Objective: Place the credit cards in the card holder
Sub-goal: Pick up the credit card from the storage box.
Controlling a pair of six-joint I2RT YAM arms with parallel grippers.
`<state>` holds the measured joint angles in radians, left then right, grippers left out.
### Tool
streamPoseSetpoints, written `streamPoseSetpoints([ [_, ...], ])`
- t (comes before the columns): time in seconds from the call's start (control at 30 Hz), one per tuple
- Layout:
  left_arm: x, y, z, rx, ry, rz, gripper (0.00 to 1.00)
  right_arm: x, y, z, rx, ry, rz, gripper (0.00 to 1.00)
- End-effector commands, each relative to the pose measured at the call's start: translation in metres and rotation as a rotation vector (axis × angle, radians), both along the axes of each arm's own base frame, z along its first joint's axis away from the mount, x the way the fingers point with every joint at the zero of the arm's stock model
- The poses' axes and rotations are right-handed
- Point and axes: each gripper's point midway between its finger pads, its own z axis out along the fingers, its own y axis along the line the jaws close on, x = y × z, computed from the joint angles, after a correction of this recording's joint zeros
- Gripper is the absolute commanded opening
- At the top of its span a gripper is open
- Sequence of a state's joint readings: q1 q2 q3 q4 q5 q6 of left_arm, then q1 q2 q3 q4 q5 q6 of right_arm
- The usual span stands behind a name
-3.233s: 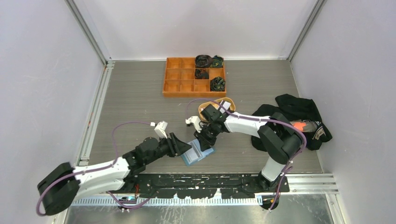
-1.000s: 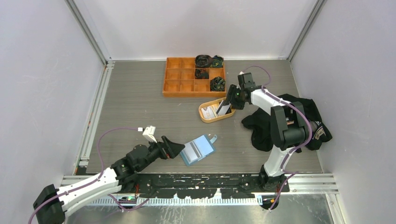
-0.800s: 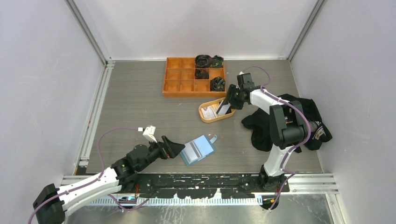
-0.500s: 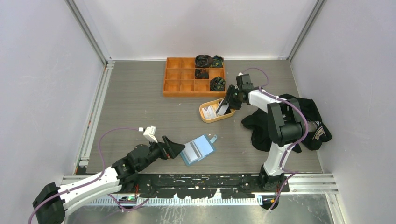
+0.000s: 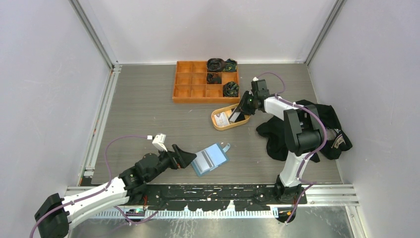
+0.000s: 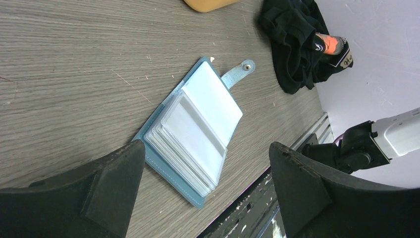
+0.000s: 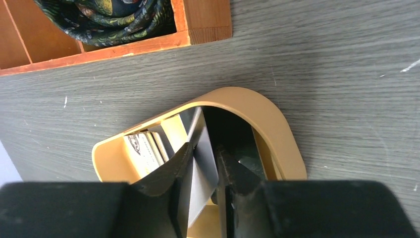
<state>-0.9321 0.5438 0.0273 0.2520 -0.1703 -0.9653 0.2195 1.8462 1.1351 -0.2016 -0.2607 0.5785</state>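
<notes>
The blue card holder (image 5: 210, 159) lies open on the table, its clear slots (image 6: 195, 129) facing up. My left gripper (image 5: 192, 157) hovers open just left of it, and in the left wrist view its fingertips (image 6: 207, 148) straddle the holder without touching it. The credit cards stand in the tan dish (image 5: 218, 124). My right gripper (image 5: 236, 115) reaches into that dish. Its jaws (image 7: 204, 148) stand narrowly apart with a grey card (image 7: 200, 188) slanting across the gap. A white printed card (image 7: 143, 148) and a black card (image 7: 233, 134) rest in the dish on either side.
An orange compartment tray (image 5: 190, 87) with dark rolled fabric (image 5: 224, 64) sits behind the dish. A black cloth (image 5: 317, 124) lies heaped at the right, beside the right arm. White walls enclose the table on three sides.
The right gripper has moved across to the tan dish and its jaws have narrowed around the grey card. The left arm and the card holder have not moved.
</notes>
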Motion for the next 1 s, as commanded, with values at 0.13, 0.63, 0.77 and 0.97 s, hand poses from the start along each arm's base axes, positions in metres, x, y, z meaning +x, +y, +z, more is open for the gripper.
streamPoseSetpoints([
  [0.13, 0.003, -0.008, 0.022, -0.062, -0.042, -0.011, 0.94, 0.009, 0.007, 0.037, 0.04, -0.106, 0.025, 0.23],
  [0.63, 0.001, -0.013, 0.027, -0.081, -0.044, -0.031, 0.94, 0.006, 0.01, 0.061, 0.119, -0.13, 0.042, 0.03],
  [0.77, 0.0, -0.017, 0.032, -0.106, -0.051, -0.05, 0.94, 0.003, 0.011, 0.072, 0.168, -0.145, 0.053, 0.01],
  [0.97, -0.003, -0.025, 0.041, -0.148, -0.077, -0.09, 0.94, -0.01, 0.02, 0.11, 0.316, -0.187, 0.127, 0.01],
])
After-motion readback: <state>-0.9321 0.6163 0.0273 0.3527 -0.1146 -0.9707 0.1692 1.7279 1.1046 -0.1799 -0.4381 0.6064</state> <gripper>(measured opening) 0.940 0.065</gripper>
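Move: The credit card I'm after already leans up between my right hand's parted fingers, its middle about 1 cm to the left, 1 cm back and 1 cm below. The black card lies flat roughly 2 cm back, level sideways and 3 cm down; the storage box's middle is some 3 cm left and 2 cm back. The orange tray's middle is around 13 cm left and 14 cm ahead. From my left hand the credit card is about 17 cm ahead and 18 cm right. I close my right fingers from about a third open until they pinch the credit card edge-on between their tips. While they close I'm already easing upward, then I lift faster, about 5 cm in all, straight up from the storage box, rolling the hand's left side up some 10 degrees and keeping the pinch. ##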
